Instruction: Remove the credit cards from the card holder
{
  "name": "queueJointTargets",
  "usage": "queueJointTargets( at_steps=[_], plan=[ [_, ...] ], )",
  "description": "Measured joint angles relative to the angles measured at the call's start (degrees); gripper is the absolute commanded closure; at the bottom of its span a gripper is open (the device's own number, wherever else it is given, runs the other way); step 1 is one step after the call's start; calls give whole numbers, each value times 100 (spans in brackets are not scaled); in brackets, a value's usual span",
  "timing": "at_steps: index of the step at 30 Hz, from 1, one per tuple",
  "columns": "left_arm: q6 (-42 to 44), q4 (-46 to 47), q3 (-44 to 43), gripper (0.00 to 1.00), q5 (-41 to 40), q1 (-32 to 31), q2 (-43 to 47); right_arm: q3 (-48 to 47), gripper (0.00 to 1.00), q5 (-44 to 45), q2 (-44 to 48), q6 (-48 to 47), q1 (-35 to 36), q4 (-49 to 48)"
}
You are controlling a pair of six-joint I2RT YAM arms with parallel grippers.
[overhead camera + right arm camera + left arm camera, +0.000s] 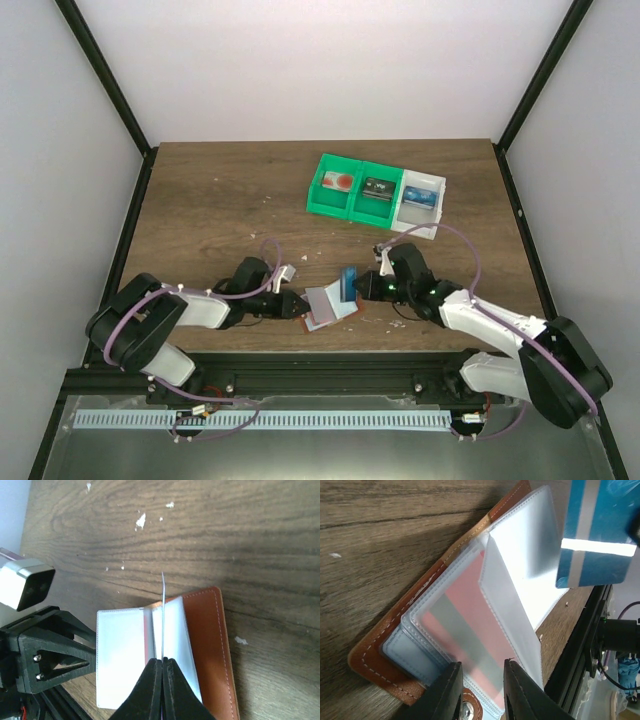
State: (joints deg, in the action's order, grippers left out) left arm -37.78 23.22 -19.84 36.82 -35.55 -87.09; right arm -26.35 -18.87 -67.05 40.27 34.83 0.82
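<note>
The reddish-brown card holder (322, 312) lies open near the table's front edge, its clear pockets fanned out. My right gripper (366, 286) is shut on a blue credit card (349, 283), which hangs just above the holder, clear of the pockets. The right wrist view shows that card (163, 605) edge-on in the right gripper (162, 660), above the holder (207, 645). In the left wrist view the blue card (595, 535) has a silver stripe. My left gripper (482, 672) stands slightly open at the holder's (427, 587) near end. A reddish card (470, 625) shows through a pocket.
Two green bins (348, 190) and a white bin (420, 200) stand at the back right, with small items inside. Pale crumbs (140, 521) dot the wood. A black rail (320, 360) runs along the front edge, close in front of the holder.
</note>
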Motion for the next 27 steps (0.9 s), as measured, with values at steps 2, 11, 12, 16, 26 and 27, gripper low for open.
queueJointTargets(
  at_steps=[2,11,12,16,26,27],
  plan=[
    [-37,-109,-57,70,28,-4,28,-68,100,50,98,-87,0,81],
    [-96,-1357,-385,65,-529,-7,839,-219,100,133,348,-485,-4,175],
    [-105,-1480,-413,63,-612,-7,975,-247,100,136,348,-535,-2,175],
    [-190,-1899,-533,44,-920,-7,1606,-321,100,282,372,-811,131,136],
    [-1355,-2068,-798,39,-798,240,2951,-186,100,892,787,-2474,1270,-671],
    [-1547,-2006,-791,39,-723,315,3029,-144,100,973,852,-2675,1360,-763]
  ],
)
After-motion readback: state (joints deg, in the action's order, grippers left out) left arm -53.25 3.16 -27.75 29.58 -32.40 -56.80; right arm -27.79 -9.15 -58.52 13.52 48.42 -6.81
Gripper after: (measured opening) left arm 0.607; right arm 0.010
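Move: Up and out from the left hand, the blue credit card in the right gripper stands some 9 cm to its right, 5 cm ahead and 5 cm higher. The open card holder's middle is about 5 cm right of the left hand, level with it and 1 cm lower. From the right hand, the left gripper lies about 12 cm left, 4 cm back and 6 cm lower; the holder is some 6 cm left, 5 cm back and 8 cm below. Leaving the holder's snap end, the left hand climbs about 14 cm and slightly forward while opening wide, coming up towards the blue card. The right hand keeps its pinch on the card, first rising, then also swinging left and a little back, its fingers tipping up some 35 degrees and turning counter-clockwise to bring the card's free end towards the left gripper. ##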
